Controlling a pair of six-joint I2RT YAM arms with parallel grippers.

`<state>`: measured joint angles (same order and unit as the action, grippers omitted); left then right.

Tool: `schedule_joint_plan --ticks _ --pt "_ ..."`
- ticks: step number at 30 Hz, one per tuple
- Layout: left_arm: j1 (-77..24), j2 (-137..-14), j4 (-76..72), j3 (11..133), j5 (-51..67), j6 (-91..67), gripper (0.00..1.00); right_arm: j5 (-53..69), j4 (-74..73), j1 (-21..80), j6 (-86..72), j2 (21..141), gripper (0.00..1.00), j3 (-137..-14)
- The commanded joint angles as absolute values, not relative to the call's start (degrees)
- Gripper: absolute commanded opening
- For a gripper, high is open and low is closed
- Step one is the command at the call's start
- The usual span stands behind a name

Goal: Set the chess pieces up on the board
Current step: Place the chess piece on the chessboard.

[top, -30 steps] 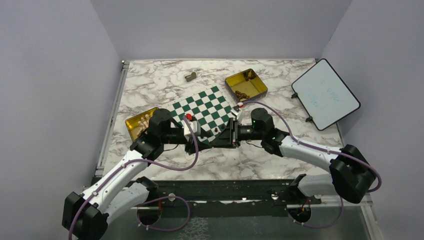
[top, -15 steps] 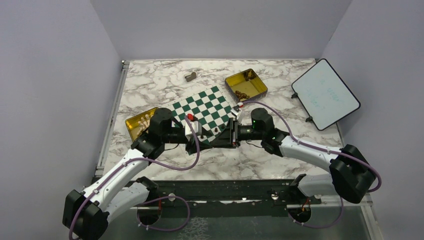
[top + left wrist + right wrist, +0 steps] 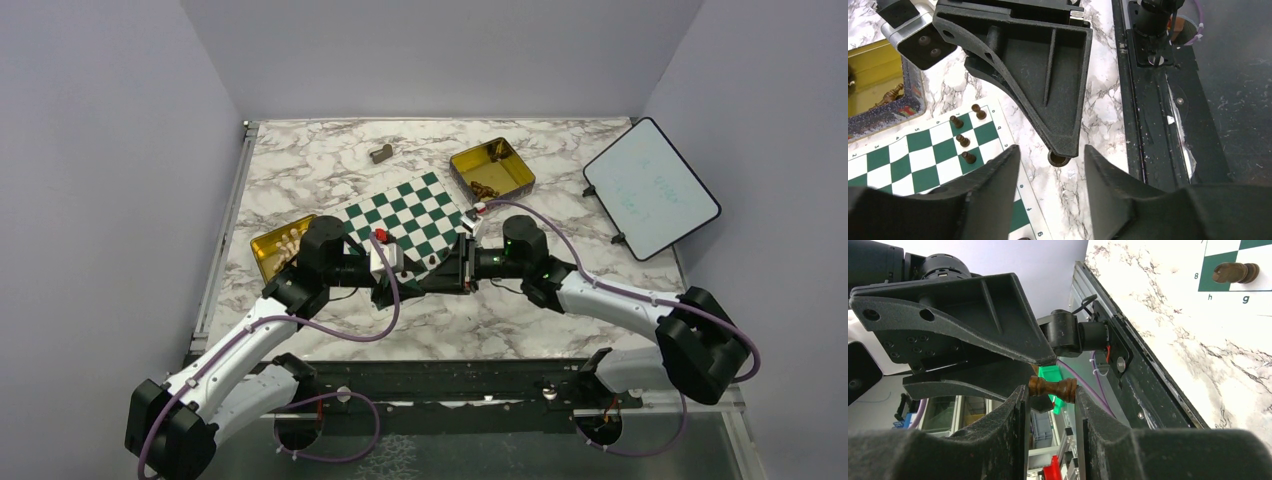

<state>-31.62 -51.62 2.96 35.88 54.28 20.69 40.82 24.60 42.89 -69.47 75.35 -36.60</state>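
The green-and-white board (image 3: 405,215) lies mid-table. Both grippers meet tip to tip at its near corner. My right gripper (image 3: 1051,390) is shut on a dark brown chess piece (image 3: 1052,388), clamped end to end between its fingertips. My left gripper (image 3: 1052,150) is open, one finger on each side of that piece (image 3: 1058,159), which shows end-on below the right gripper's finger; nothing touches the left pads. Several chess pieces (image 3: 963,140) stand on the board's edge squares. Another piece (image 3: 1235,272) shows on the square next to a corner square in the right wrist view.
A gold tin (image 3: 491,168) with brown pieces sits behind the board's right corner, and another gold tin (image 3: 280,245) is by the left arm. A grey-tan block (image 3: 380,153) lies at the back. A white panel (image 3: 650,188) leans at the right. A black rail (image 3: 1158,100) edges the table.
My left gripper's jaws have widened a little around the held piece. Both arms have hardly moved.
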Motion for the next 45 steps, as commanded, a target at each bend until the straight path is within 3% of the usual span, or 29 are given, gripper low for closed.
schedule_joint_plan --ticks 1,9,18,28,37,42,45 --pt "-31.82 -52.10 3.36 36.17 55.28 21.35 0.45 43.33 28.62 42.63 -70.81 76.52 0.22 -36.94" --pt "-31.82 -52.15 3.45 36.19 55.85 21.19 0.22 43.04 29.21 42.63 -70.72 76.47 0.22 -36.66" --pt "-31.82 -52.52 5.36 37.40 53.59 19.21 0.06 40.36 26.31 42.63 -68.84 74.25 0.35 -36.56" --pt "-31.82 -51.01 4.78 36.57 47.57 14.07 0.03 35.24 21.58 42.63 -66.24 69.17 0.57 -35.22" --pt "-31.82 -46.80 1.12 35.20 34.84 5.32 0.03 31.85 15.98 42.62 -62.14 66.80 0.63 -35.32" --pt "-31.82 -42.03 -1.54 32.80 20.67 -6.31 0.07 28.20 11.92 42.62 -59.02 63.49 0.69 -34.78" --pt "-31.82 -38.17 1.89 32.11 9.60 -11.51 0.05 25.37 8.73 42.63 -56.91 61.00 0.75 -34.63"
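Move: The brown chess piece, still pinched in the right fingertips, sits between the left hand's open tips, about 1 cm to the left hand's right and at its height. The board's middle lies roughly 17 cm ahead and 2 cm left of the left hand, some 18 cm lower. From the left hand, the standing piece by the board's near-left corner is about 6 cm ahead and 6 cm left, and a middle one of the pawn row 13 cm ahead and 1 cm right. The left fingers close on the chess piece while the right hand still holds it; only then do the right fingers open and let go, that hand easing back to its right some 3 cm. Keeping its grip, the left hand swings about 5 cm forward and to the left towards the board's middle, rising slightly and turning some 30 degrees counter-clockwise. ##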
